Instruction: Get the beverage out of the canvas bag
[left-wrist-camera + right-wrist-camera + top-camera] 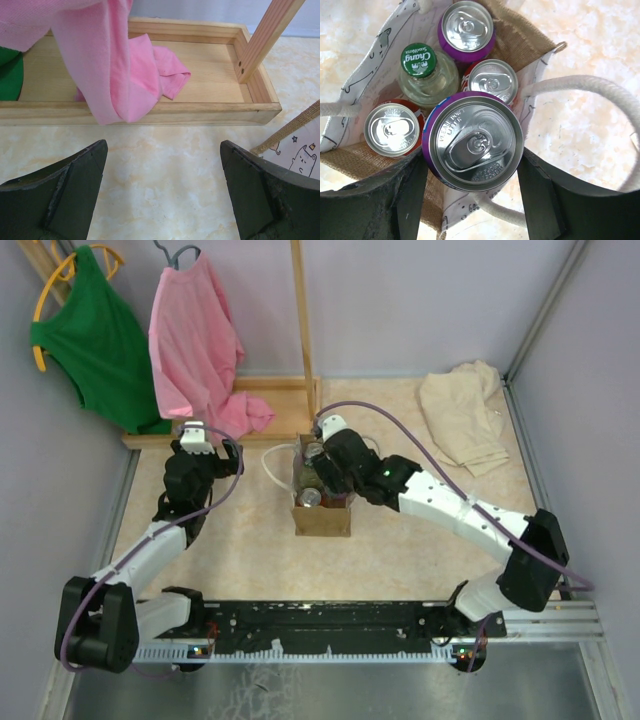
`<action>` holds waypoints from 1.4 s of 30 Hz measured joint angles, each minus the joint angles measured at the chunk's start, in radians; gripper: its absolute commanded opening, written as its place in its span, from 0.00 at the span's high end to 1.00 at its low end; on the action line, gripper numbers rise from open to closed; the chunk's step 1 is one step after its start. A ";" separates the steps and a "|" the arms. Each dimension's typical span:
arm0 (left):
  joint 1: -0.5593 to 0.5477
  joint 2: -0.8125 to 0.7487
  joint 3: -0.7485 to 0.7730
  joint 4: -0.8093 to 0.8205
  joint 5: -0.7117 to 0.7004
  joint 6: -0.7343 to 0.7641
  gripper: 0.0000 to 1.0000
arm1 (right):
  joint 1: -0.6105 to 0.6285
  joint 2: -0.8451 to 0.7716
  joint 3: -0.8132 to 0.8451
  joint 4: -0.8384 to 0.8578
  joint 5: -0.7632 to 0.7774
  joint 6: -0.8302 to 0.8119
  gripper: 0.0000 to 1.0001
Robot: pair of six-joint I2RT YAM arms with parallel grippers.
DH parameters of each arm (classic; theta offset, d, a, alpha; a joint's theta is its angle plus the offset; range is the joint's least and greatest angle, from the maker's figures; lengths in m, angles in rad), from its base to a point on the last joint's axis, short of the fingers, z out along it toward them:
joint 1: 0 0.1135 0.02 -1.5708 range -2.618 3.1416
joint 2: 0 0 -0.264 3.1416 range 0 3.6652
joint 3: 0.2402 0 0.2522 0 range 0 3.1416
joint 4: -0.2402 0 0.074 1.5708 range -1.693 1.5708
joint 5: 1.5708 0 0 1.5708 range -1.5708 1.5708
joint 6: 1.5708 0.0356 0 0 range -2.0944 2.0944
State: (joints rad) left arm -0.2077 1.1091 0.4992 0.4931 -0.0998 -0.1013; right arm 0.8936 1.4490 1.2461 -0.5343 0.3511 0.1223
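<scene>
In the right wrist view, my right gripper is shut on a purple beverage can, one finger on each side of it. The can is held upright above the open mouth of the canvas bag. Down inside the bag stand a green-capped glass bottle, another purple can, a red can and a silver-topped can. From above, the bag sits mid-table under my right gripper. My left gripper is open over bare tabletop, left of the bag's corner.
A wooden rack base lies just beyond my left gripper, with a pink shirt draped into it. A green shirt hangs at back left. A beige cloth lies at back right. White rope handles loop beside the bag.
</scene>
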 measured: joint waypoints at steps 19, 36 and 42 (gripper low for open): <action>0.000 0.017 0.013 0.000 0.015 -0.001 0.00 | 0.000 -0.066 0.071 0.044 0.078 -0.052 1.00; 0.000 0.017 0.013 0.000 0.015 -0.007 0.00 | -0.005 -0.118 0.073 0.100 0.193 -0.111 1.00; 0.000 0.017 0.013 0.000 0.018 -0.008 0.00 | -0.029 -0.173 0.072 0.183 0.251 -0.151 1.00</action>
State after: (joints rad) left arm -0.2077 1.1259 0.5121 0.4934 -0.0822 -0.1089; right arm 0.8646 1.2762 1.3186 -0.3515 0.6018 -0.0288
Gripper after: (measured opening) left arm 0.998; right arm 0.639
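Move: The right hand already holds the purple Fanta can over its slot in the bag; open table lies about 20 cm to its right and 18 below. About 13 cm below stand the red can, some 6 ahead, and the near-left can, 6 left and 1 back; the bottle is 6 left, 4 ahead and 11 down. From the left hand, the Fanta can is roughly 27 cm right, 9 back and 3 lower. Right hand keeps its grip and lifts the Fanta can about 14 cm, pausing midway, then veering right and forward. ##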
